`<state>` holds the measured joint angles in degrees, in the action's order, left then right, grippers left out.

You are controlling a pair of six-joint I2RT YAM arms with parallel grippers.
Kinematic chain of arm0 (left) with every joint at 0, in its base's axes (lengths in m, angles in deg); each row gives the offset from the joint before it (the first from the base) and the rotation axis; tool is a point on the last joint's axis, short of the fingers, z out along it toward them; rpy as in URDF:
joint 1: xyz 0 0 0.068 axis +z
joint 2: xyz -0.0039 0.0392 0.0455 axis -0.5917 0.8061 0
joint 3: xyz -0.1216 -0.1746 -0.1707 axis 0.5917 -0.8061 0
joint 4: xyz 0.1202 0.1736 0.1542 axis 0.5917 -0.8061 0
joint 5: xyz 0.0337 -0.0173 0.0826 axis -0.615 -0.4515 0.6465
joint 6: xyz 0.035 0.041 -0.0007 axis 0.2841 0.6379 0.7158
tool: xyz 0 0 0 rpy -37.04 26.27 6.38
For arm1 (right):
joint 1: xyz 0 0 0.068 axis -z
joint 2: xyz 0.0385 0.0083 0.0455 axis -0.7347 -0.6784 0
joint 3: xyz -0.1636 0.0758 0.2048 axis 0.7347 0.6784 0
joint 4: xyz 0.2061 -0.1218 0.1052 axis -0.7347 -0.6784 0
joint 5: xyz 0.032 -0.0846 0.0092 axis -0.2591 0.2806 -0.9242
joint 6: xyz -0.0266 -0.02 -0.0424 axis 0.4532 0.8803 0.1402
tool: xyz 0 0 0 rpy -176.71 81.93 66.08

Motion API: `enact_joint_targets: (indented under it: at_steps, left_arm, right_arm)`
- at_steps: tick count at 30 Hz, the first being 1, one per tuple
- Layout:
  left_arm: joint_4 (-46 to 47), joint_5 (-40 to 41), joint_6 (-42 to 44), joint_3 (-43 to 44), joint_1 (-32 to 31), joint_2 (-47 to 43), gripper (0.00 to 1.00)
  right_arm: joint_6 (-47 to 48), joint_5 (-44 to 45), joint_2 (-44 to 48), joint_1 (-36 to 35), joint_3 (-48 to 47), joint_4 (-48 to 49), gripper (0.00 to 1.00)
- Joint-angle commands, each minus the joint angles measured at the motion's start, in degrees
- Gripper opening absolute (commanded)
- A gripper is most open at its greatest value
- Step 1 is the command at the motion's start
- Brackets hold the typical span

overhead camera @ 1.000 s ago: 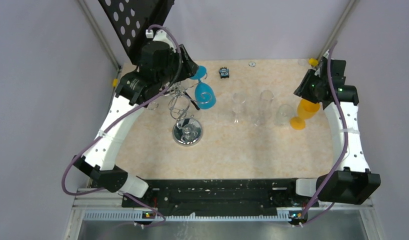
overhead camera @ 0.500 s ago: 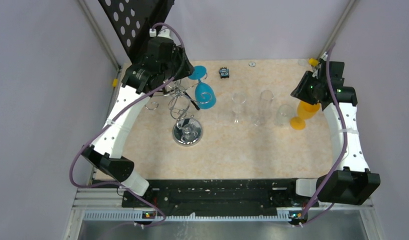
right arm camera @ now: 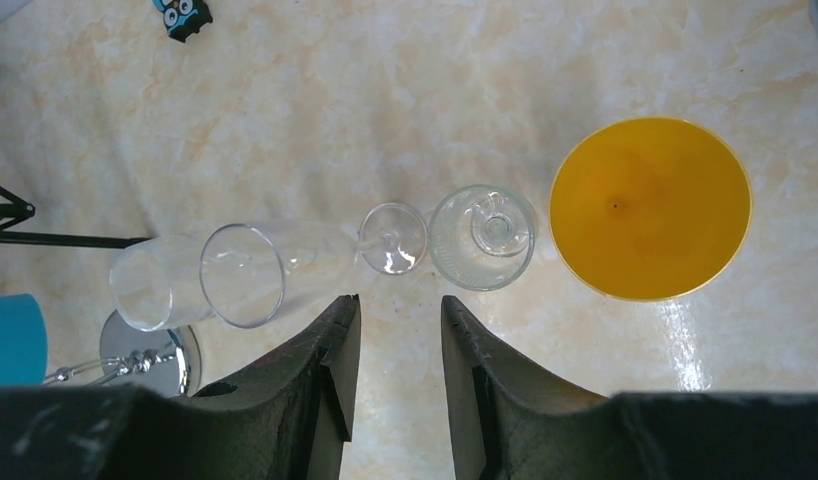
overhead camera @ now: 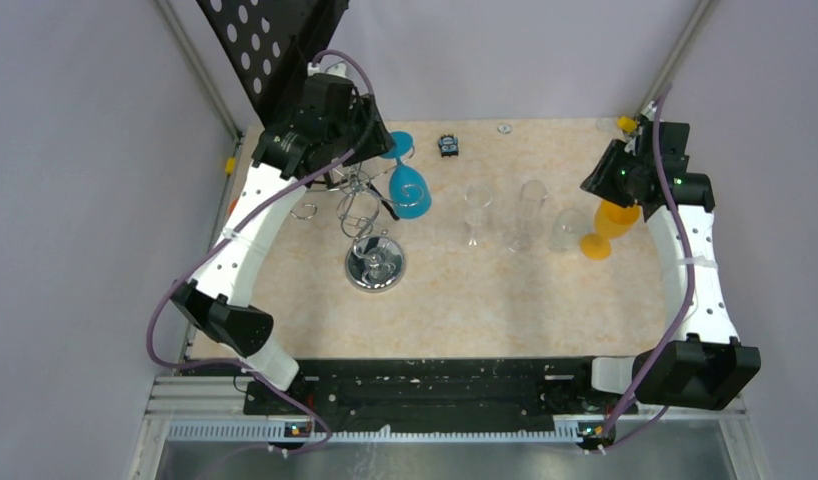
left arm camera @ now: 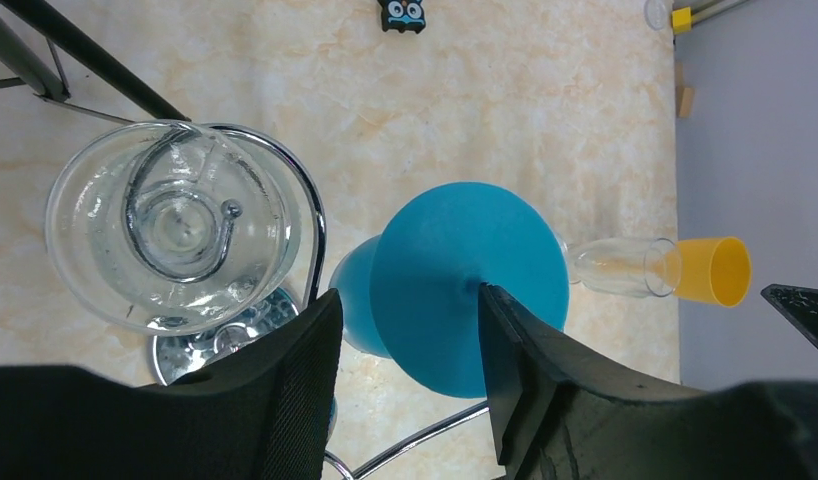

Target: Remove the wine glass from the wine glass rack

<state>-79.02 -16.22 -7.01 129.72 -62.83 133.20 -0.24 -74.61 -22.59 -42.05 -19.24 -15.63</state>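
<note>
The wine glass rack is a silver wire tree on a round chrome base at the table's left. A blue wine glass hangs upside down from one of its arms. In the left wrist view its round blue foot faces the camera, with the bowl behind it. A clear glass hangs on a curled hook beside it. My left gripper hovers open just above the blue foot, one finger near the stem's centre. My right gripper stands open near the orange glass at the right.
Three clear glasses and an orange glass stand in a row on the table's right half. A small owl figure lies near the back. A black perforated plate on a tripod rises behind the rack.
My left arm has come down a little over the rack, and its jaws have shifted slightly. The blue glass and the right arm have stayed in place.
</note>
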Motion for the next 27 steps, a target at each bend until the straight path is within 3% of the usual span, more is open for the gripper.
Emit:
enact_joint_targets:
  at_steps: [1, 7, 13, 22, 27]
  left_arm:
    - [1.97, -4.49, -2.78, 0.85, 1.31, -0.22, 0.56]
    - [9.37, -10.8, -8.92, -5.39, 3.51, -4.15, 0.55]
    - [13.71, -15.81, -12.98, -10.15, 5.4, -5.78, 0.46]
    - [22.02, -20.17, -17.6, -16.02, 6.47, -9.74, 0.23]
    - [24.38, -21.63, -19.31, -17.09, 6.45, -10.54, 0.02]
  right_arm:
    - [-0.47, -0.85, 1.89, -0.49, -0.66, 1.8, 0.36]
    - [-0.43, -0.72, 2.54, -0.58, -0.45, 1.75, 0.36]
    - [-0.5, -0.86, 2.67, -0.58, -0.48, 1.75, 0.36]
    - [-0.54, -0.73, 3.18, -0.59, -0.13, 1.86, 0.36]
    - [-0.5, -0.56, 3.39, -0.58, -0.04, 1.9, 0.36]
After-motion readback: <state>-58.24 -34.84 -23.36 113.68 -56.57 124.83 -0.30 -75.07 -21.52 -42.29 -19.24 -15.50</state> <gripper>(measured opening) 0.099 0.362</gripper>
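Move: The open left fingers straddle the left rim of the blue wine glass's foot, whose middle lies about 3 cm right and 2 cm below, level fore and aft. A clear glass hangs in the rack some 7 cm left, 2 cm ahead and 3 cm below. The owl toy stands on the table roughly 13 cm right, 5 cm ahead and 28 cm below. From the right hand, the blue foot is about 36 cm left, 6 cm ahead and 7 cm above. Left hand rolls its left side down about 25 degrees, closing on the blue foot's rim while rising 3 cm. ##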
